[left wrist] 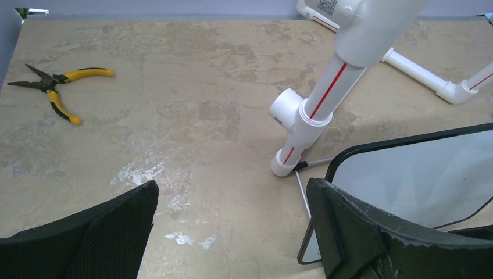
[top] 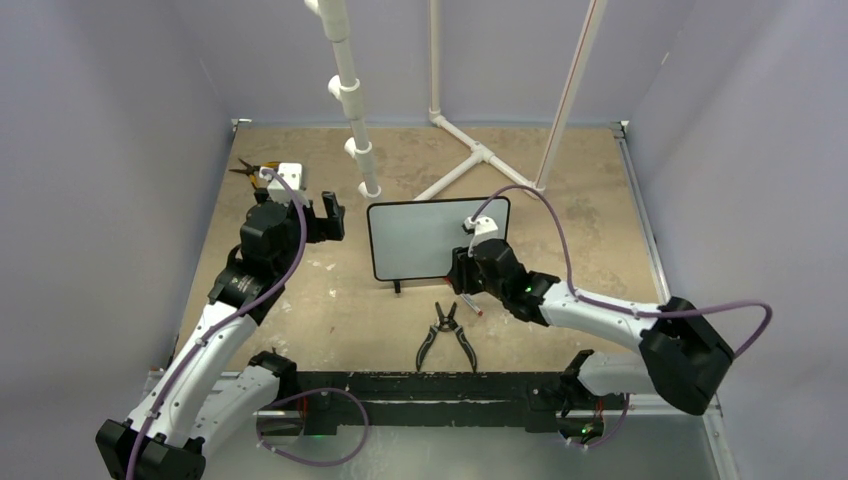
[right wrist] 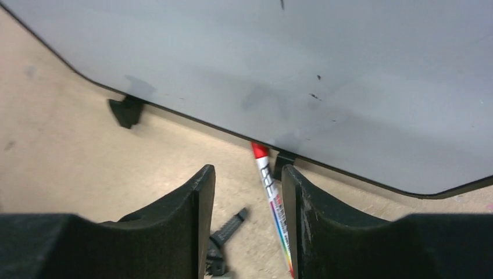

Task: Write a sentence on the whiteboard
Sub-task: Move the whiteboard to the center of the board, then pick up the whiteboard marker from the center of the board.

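Note:
The whiteboard (top: 430,240) stands upright on small black feet at mid-table, and its face (right wrist: 279,70) shows a few specks and no sentence. My right gripper (right wrist: 249,172) is open just in front of the board's lower edge. A red-capped marker (right wrist: 271,197) lies on the table between its fingers, close against the right finger, cap toward a board foot. In the top view that gripper (top: 462,270) is at the board's lower right corner. My left gripper (left wrist: 232,186) hangs open and empty, left of the board (left wrist: 418,174).
Black pliers (top: 445,335) lie near the front of the board, their nose (right wrist: 229,229) under my right fingers. Yellow-handled pliers (left wrist: 58,87) lie at the far left. A white PVC pipe frame (top: 350,100) stands behind the board, one pipe foot (left wrist: 288,163) near its left edge.

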Robot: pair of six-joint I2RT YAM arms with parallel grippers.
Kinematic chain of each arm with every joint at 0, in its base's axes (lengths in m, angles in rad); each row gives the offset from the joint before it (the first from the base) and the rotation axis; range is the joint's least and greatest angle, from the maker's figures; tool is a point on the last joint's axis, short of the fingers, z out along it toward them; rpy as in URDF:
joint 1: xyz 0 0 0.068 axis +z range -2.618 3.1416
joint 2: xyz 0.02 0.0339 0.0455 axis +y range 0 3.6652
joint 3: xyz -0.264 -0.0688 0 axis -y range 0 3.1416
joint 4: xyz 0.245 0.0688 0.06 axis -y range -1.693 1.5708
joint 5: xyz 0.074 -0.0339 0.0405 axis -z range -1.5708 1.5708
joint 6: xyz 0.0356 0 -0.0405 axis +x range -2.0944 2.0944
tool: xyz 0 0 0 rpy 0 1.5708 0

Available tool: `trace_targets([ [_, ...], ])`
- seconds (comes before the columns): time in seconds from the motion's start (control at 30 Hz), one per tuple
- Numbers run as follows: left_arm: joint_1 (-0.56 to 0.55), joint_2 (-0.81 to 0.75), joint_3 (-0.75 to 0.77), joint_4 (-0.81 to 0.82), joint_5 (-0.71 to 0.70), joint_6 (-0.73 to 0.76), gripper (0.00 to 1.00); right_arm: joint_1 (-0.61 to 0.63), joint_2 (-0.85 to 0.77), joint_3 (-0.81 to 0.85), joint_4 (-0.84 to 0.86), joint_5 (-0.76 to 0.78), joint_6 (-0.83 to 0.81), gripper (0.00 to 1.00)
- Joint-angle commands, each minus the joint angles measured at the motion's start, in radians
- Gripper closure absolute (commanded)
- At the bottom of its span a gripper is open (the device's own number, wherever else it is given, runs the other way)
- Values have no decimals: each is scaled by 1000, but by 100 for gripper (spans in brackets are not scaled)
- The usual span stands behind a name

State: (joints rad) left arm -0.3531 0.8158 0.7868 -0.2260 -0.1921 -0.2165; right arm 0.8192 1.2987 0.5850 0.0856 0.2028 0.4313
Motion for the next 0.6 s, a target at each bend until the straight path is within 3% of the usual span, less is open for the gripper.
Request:
trace_targets([
  [0.0,7,-15,-11,34,11,5,3,16,-93,-8,-72,-38,68,50],
  [0.23,6,-17,-9,34,23,0,3,52,-77,7,-233,-14,183,49],
  [0.57,6,-16,-9,35,26,-1,3,84,28,32,-293,89,265,53],
])
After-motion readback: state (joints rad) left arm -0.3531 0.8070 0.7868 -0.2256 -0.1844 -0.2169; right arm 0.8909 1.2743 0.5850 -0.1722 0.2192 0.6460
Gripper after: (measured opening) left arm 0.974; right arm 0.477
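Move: The marker lies about 6 cm below the right hand, some 2 cm back and 2 cm to its right, its red end tucked under the whiteboard's lower edge. The whiteboard's middle stands roughly 6 cm ahead of that hand and 4 cm to its left, near hand height; the black pliers lie about 11 cm back, 1 cm left and 6 cm below. From the left hand the marker is some 8 cm back, 30 cm right and 24 cm below. Already free of the whiteboard, the right hand first rises about 2 cm, then swings back away from the board's lower edge and sinks towards the marker, ending some 5 cm farther back and 3 cm lower than it began, with a slight drift to the right. The wrist tips the fingers down by 10 to 15 degrees on the way, and they stay about half open with nothing between them, now hovering low near the marker's rear end. ##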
